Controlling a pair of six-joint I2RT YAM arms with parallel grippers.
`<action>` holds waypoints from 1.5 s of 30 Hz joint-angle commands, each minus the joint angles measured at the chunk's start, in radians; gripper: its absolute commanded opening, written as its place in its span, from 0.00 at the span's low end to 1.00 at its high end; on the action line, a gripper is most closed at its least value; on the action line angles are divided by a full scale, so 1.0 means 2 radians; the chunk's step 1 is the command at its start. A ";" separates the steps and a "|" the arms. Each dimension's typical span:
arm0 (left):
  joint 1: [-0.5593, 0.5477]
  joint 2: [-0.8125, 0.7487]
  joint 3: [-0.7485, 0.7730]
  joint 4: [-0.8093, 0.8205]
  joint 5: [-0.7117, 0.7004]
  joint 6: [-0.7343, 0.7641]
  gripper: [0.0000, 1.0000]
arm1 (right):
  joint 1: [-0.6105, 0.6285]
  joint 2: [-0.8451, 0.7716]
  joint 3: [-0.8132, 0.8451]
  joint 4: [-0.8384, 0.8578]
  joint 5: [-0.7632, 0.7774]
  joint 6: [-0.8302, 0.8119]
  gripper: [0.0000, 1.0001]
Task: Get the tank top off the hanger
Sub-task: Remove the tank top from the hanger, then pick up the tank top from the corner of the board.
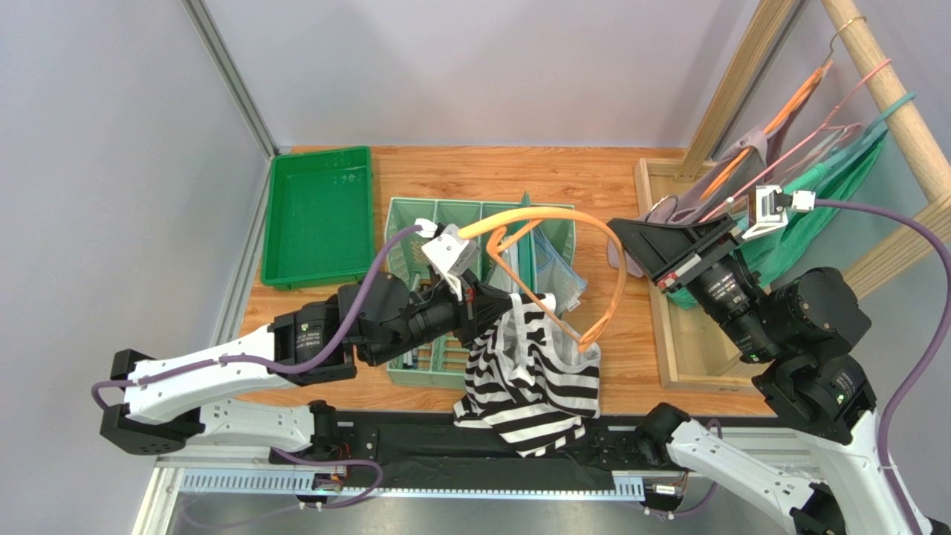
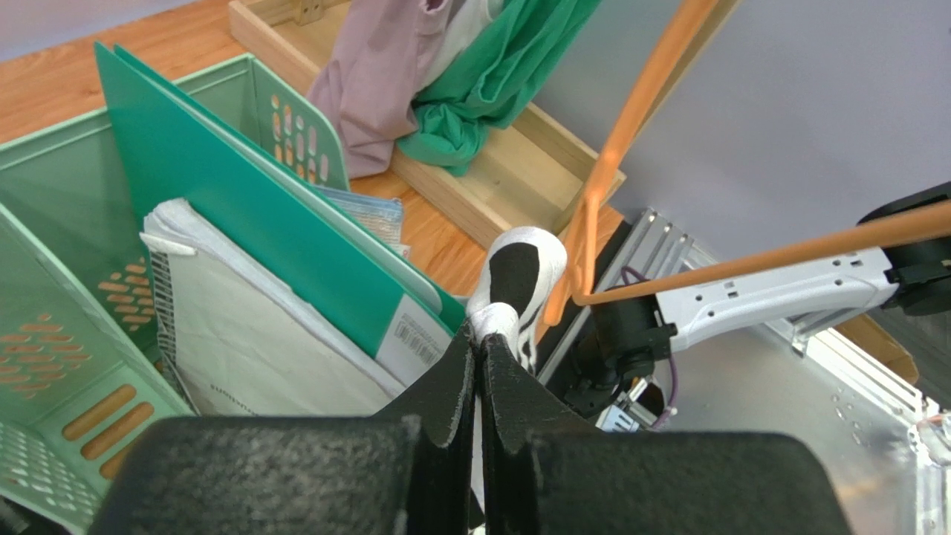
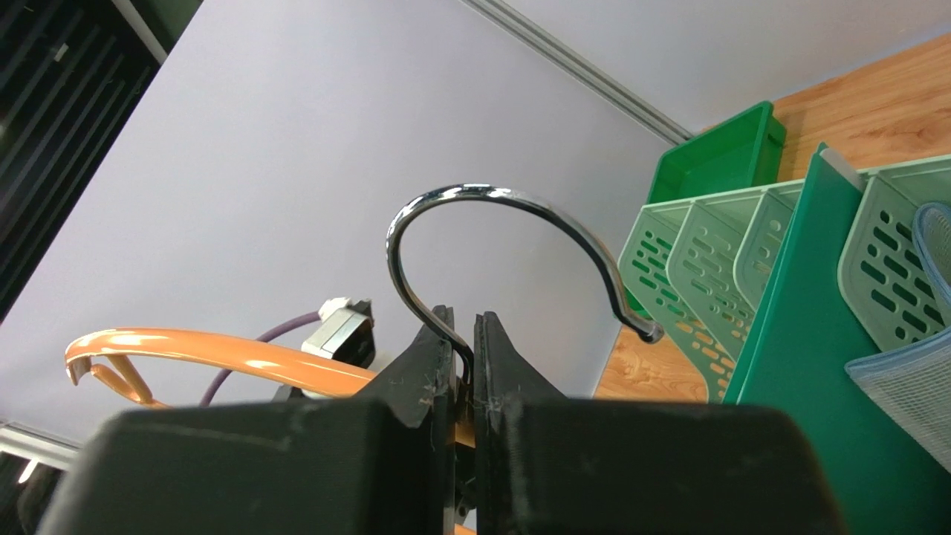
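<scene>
The black-and-white striped tank top (image 1: 531,381) hangs from the lower arm of an orange hanger (image 1: 580,229) held over the middle of the table, and most of it droops below the hanger. My left gripper (image 1: 491,303) is shut on the tank top's white strap (image 2: 498,322), fingertips (image 2: 458,357) pressed together next to the hanger (image 2: 625,145). My right gripper (image 1: 617,236) is shut on the hanger's chrome hook (image 3: 502,201) at its stem, where the jaws (image 3: 467,329) meet. An orange arm of the hanger (image 3: 223,351) runs off to the left in the right wrist view.
A pale green file organizer (image 1: 447,217) with folders stands under the hanger. A dark green tray (image 1: 318,217) lies at the back left. At the right a wooden rack (image 1: 893,100) carries more hangers and green and mauve clothes (image 1: 820,184) over a wooden base (image 1: 681,357).
</scene>
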 commanded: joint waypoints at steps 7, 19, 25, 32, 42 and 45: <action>0.021 0.033 -0.035 -0.011 0.168 -0.038 0.00 | -0.001 -0.063 0.053 -0.060 0.078 -0.084 0.00; -0.046 0.133 -0.114 0.023 0.046 -0.094 0.00 | -0.001 -0.086 0.058 -0.115 0.107 -0.125 0.00; -0.065 0.212 -0.108 0.017 -0.026 -0.129 0.01 | -0.001 -0.091 0.040 -0.116 0.100 -0.122 0.00; -0.119 0.253 -0.111 0.018 -0.114 -0.173 0.08 | -0.001 -0.097 0.037 -0.123 0.108 -0.128 0.00; -0.154 0.260 -0.143 0.058 -0.185 -0.192 0.35 | -0.001 -0.104 0.031 -0.123 0.107 -0.129 0.00; -0.158 0.271 -0.153 0.078 -0.174 -0.203 0.47 | -0.001 -0.106 0.031 -0.126 0.108 -0.130 0.00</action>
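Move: The left gripper already pinches the bunched tank top, whose middle hangs about 13 cm below it, 5 cm back and 5 cm to its right. The table's front edge, where it goes, is some 7 cm back, 6 cm right and 37 cm down. The basket's middle is about 13 cm ahead, 1 cm left and 32 cm down. From the right gripper, holding the hanger, the tank top is roughly 9 cm left, 9 cm back and 23 cm below. Lower the left gripper steeply, nearly 30 cm, easing back and to the right to bring the tank top down by the basket's front side; tip its fingers down some 30 degrees, then start opening them at the bottom. Meanwhile draw the right gripper to the right and a little back, keeping its pinch on the hanger's neck, away from where the cloth started. ##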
